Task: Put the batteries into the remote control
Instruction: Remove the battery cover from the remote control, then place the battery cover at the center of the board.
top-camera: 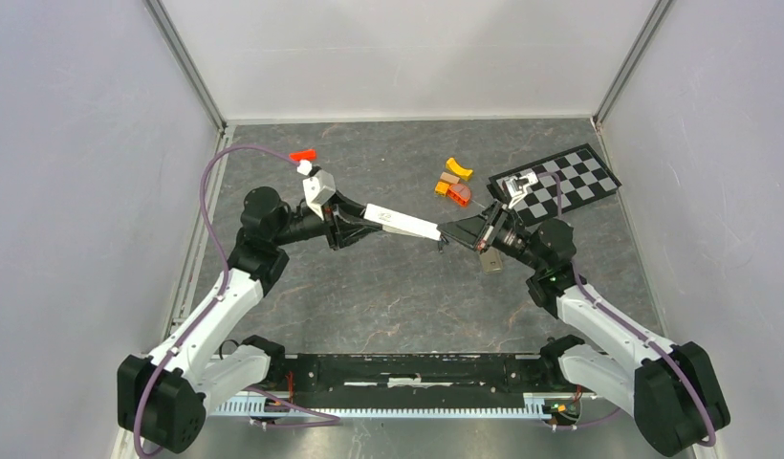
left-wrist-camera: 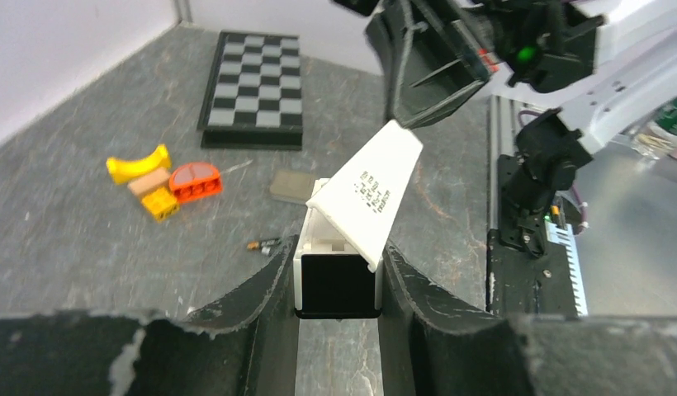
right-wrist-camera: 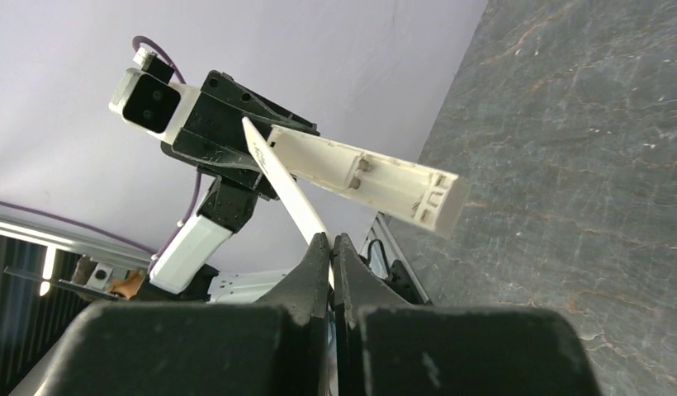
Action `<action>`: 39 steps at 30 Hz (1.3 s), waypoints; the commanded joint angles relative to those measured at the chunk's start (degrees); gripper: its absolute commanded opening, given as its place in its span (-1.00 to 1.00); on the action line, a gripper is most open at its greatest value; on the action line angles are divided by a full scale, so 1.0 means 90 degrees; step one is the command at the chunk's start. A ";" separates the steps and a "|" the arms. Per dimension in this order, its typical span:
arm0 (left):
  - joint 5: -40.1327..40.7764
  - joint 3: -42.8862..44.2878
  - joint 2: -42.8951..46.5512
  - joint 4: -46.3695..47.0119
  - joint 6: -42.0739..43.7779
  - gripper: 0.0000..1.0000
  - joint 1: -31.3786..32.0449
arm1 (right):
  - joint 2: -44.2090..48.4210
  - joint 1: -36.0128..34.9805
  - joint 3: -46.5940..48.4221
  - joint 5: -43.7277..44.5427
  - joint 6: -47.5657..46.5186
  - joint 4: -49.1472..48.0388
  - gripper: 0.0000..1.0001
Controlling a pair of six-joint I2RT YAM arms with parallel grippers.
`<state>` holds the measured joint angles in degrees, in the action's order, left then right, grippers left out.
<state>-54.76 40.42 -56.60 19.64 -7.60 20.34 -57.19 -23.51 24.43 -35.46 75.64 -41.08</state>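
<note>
My left gripper (left-wrist-camera: 338, 256) is shut on the black-capped end of the white remote control (left-wrist-camera: 335, 247) and holds it above the table. Its thin white battery cover (left-wrist-camera: 372, 194) is angled up off the body. My right gripper (right-wrist-camera: 332, 239) is shut on the free end of that cover (right-wrist-camera: 286, 186). The open battery recess of the remote control (right-wrist-camera: 368, 177) shows empty in the right wrist view. From above, the remote control (top-camera: 400, 223) spans between the left gripper (top-camera: 355, 228) and the right gripper (top-camera: 453, 235). Two small dark batteries lie on the table below.
A checkerboard (top-camera: 560, 182) lies at the back right, with orange and yellow blocks (top-camera: 453, 182) beside it. A flat grey piece (left-wrist-camera: 292, 186) rests near the batteries. A red piece (top-camera: 302, 155) sits at the back left. Grey walls enclose the table.
</note>
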 commanded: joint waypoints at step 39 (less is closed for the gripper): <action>-0.0388 0.0110 0.1077 -0.2633 0.1541 -0.96 0.0000 | 0.0888 0.1539 0.0154 0.0215 -0.6174 0.5070 0.62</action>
<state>-49.41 40.51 -47.05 -9.82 4.45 20.34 -55.81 -9.67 21.52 -27.18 23.73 11.49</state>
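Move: The right fingers already pinch the battery cover's end, the cover raised off the remote. The bare table spot it goes to is about 5 cm right and 26 cm below, 1 cm ahead; the remote's middle is some 8 cm left, 1 cm ahead, level. The loose batteries lie 9 cm beyond the spot and 2 cm left of it, the grey-brown case 7 cm beyond and 7 cm right. From the left hand, the spot is 19 cm right, 1 cm back, 27 cm below. Keeping its pinch on the cover's end, the right hand draws it away from the remote, about 24 cm down and 11 cm to the right, tipping its fingers some 50 degrees downward; close over the table it opens, lets go of the cover and starts back up. The left hand, still gripping the remote, sinks and draws left, tilting the remote's free end down, then eases partly up and back. ##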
